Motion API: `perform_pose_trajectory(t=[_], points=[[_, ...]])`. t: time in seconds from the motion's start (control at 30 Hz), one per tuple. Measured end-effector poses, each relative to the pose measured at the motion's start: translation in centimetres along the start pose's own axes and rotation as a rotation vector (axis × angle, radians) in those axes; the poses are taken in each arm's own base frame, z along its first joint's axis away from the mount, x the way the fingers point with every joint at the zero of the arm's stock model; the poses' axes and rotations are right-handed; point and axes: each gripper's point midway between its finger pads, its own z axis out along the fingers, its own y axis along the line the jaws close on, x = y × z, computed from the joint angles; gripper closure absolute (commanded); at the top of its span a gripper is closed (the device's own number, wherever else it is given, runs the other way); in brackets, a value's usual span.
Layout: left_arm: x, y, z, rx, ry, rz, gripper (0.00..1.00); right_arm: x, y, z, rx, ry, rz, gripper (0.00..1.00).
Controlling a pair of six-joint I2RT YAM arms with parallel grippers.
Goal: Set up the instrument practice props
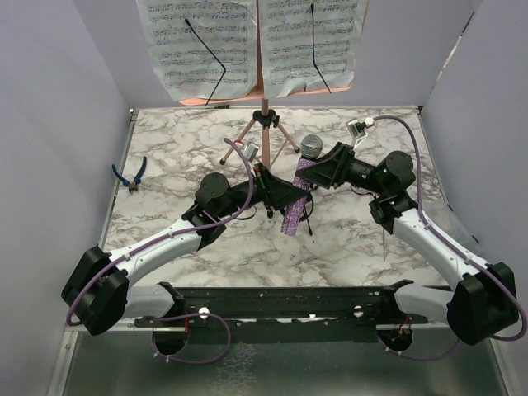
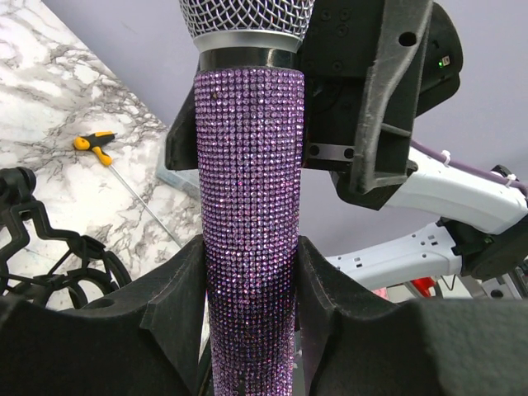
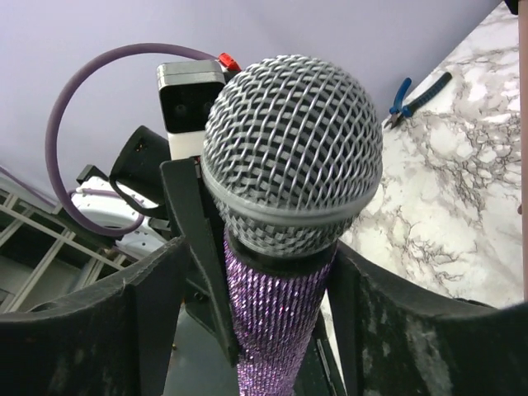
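The glittery purple microphone [image 1: 299,191] is held tilted above the table's middle, its mesh head [image 3: 293,153] uppermost. My left gripper [image 2: 250,280] is shut on its body, both pads pressed against it. My right gripper [image 3: 260,280] straddles the microphone just under the head. Its jaws are open, with a gap on one side. The small black shock-mount [image 2: 49,276] stands just below and beside the microphone [image 2: 247,206]. The pink music stand [image 1: 264,124] stands at the back on its tripod legs, holding white sheet-music pages [image 1: 252,41].
The blue-handled pliers [image 1: 130,173] lie at the table's left edge and also show in the right wrist view [image 3: 417,92]. The yellow-handled screwdriver [image 2: 95,147] lies on the marble to the right of the microphone. Purple walls enclose the table on three sides.
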Motion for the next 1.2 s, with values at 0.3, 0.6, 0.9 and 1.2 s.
perform_pose_trajectory(t=[0.3,0.6,0.9,1.2], points=[[-0.2,-0.5,0.0,0.023,-0.009,-0.003,1.0,0.6,-0.5,0.7,-0.004,0.019,0.014,0.82],[0.1,-0.3,-0.1,0.022,-0.007,-0.008,0.33,0.7,-0.9,0.7,0.03,0.022,-0.001,1.0],[-0.2,0.5,-0.5,0.007,-0.022,-0.011,0.04,0.0,-1.6,-0.5,0.164,-0.01,-0.081,0.99],[-0.2,4.4,-2.2,-0.133,-0.026,-0.035,0.03,-2.0,-1.8,-2.3,0.323,-0.082,-0.203,0.99]])
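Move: The left gripper already holds the microphone near its middle, which is only about 1 cm ahead of and 1 cm above that hand. From the right hand, open around the neck just under the head, the microphone's middle lies some 3 cm back, 1 cm left and 3 cm lower. From the left hand, the black wire holder lies about 7 cm ahead, 6 cm right and 27 cm below; the music stand's tripod is about 15 cm ahead, 7 cm left and 22 cm below. Close the right fingers on the microphone's neck while the left gripper holds it still, and only then open the left fingers wide. Draw the left gripper off about 5 cm, down, to the left and forward, as the right carries the microphone roughly 4 cm right and a little forward, turning some 20 degrees clockwise with its left side dipping. ##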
